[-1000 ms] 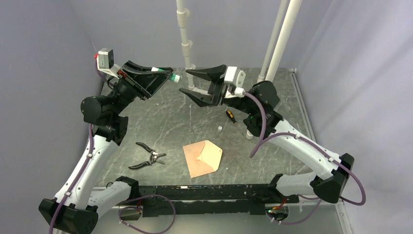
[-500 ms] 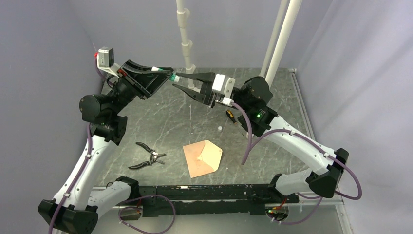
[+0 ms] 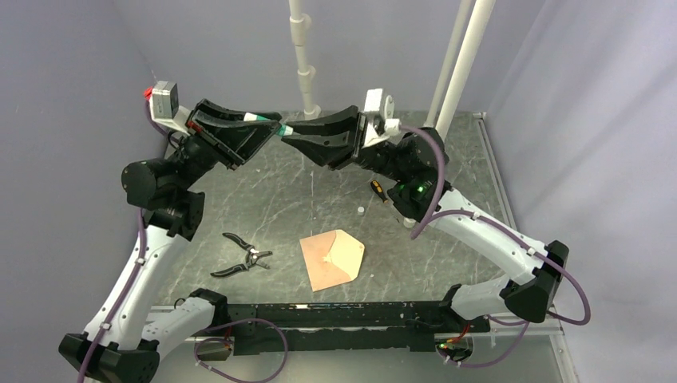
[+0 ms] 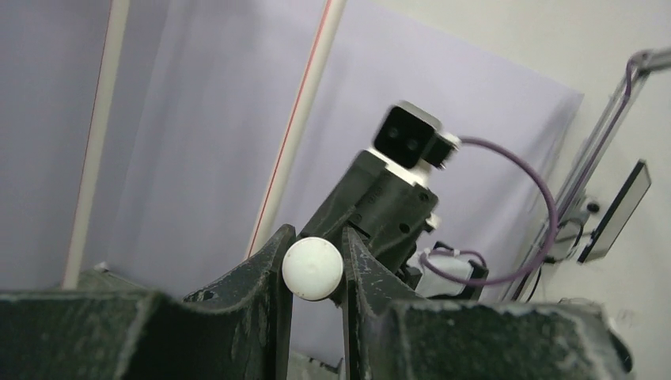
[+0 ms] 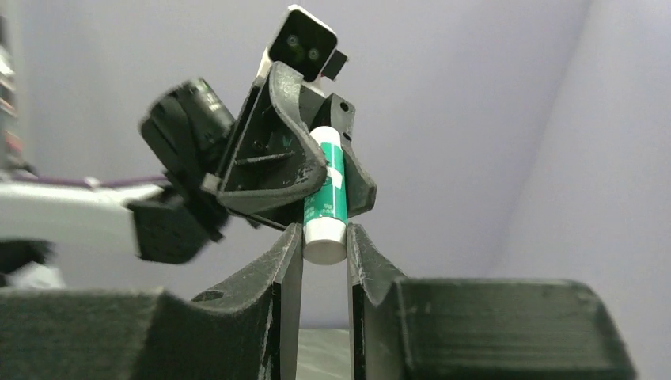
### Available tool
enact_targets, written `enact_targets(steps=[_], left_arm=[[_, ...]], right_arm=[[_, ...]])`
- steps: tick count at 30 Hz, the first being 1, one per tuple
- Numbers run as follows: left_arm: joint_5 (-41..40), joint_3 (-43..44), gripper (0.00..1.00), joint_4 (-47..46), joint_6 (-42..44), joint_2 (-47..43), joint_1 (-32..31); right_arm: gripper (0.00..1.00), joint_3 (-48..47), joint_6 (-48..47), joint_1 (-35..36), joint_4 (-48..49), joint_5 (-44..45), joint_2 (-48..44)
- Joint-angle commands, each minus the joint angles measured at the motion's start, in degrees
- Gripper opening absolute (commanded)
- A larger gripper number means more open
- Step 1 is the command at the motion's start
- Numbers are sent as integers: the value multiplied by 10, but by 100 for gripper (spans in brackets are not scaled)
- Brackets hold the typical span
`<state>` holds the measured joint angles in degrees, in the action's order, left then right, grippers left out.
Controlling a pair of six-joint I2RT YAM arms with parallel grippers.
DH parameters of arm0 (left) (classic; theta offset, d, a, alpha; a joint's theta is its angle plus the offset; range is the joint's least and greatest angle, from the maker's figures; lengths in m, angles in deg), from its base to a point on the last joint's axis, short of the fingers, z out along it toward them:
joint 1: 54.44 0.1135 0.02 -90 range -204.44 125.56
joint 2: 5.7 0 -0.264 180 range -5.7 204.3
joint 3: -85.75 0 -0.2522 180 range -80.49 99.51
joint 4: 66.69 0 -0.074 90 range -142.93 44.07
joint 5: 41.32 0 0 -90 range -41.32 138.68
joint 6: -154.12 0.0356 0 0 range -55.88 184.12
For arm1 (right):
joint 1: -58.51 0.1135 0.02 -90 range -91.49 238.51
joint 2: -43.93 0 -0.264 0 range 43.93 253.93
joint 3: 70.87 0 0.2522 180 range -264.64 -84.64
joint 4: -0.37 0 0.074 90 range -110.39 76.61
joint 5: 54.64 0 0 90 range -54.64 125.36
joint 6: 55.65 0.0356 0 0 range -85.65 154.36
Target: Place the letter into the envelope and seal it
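The envelope [image 3: 333,259] lies flat on the table near the front middle, tan at the left and paler at the right. The letter does not show as a separate sheet. High above the back of the table, my left gripper [image 3: 274,125] [image 4: 314,247] is shut on a green-and-white glue stick [image 3: 263,118] [image 5: 326,186], whose white round end [image 4: 312,268] sits between its fingers. My right gripper [image 3: 290,132] [image 5: 324,237] meets it tip to tip. Its fingers press both sides of the stick's white cap [image 5: 324,241].
Black pliers [image 3: 243,259] lie left of the envelope. A small screwdriver [image 3: 378,190] and a tiny white piece [image 3: 361,210] lie under the right arm. White pipes [image 3: 303,60] [image 3: 459,68] stand at the back, purple walls on all sides.
My right gripper moved left to the tip of the glue stick and its fingers closed onto the white cap. The left arm lifted slightly and kept its hold.
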<state>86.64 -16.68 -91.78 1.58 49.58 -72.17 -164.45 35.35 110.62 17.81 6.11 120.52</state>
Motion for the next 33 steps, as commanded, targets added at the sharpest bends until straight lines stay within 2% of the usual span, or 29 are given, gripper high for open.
enact_targets(steps=[1, 3, 6, 11, 15, 17, 19, 22, 25, 29, 33], left_arm=[[65, 14, 3, -15, 141, -16, -3], [104, 8, 2, -52, 190, -19, -2], [168, 16, 2, -94, 213, -8, -2], [266, 51, 2, -191, 157, 28, -3], [263, 54, 3, -185, 150, 28, -3], [241, 54, 3, -160, 155, 19, -2], [206, 51, 2, -125, 156, 7, -3], [168, 44, 2, -104, 131, -8, -3], [122, 42, 2, -72, 95, -21, -3], [34, 26, 2, -52, -2, -22, -3], [-5, 19, 2, -23, -75, -14, -3]], right_arm=[[0, 14, 323, 5, 148, 47, -16], [0, 38, 401, 5, 201, 59, -23], [0, 58, 503, 6, 264, 64, -20], [0, 76, 636, 8, 307, 110, -20], [0, 121, 698, 7, 389, 158, -22], [21, 136, 644, 8, 387, 148, -36], [43, 138, 518, 9, 333, 117, -61], [59, 138, 308, 12, 221, 92, -102], [61, 141, 126, 13, 150, 85, -127], [60, 122, -102, 18, 52, 28, -132], [59, 92, -284, 35, -11, 16, -118]])
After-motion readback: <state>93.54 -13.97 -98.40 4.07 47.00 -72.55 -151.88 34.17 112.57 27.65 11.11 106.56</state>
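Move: The left hand already grips the glue stick around its middle, practically at its finger pads. The right hand already pinches the lower white end, so the stick's middle is about 3 cm left, 1 cm ahead and 1 cm above it. From the right hand, some 53 cm below, the envelope lies about 7 cm right and 5 cm back, and the white cap about 14 cm right and 6 cm ahead. Both hands twist the glue stick oppositely, drawing back about 5 cm, then the right opens and withdraws rightward. ##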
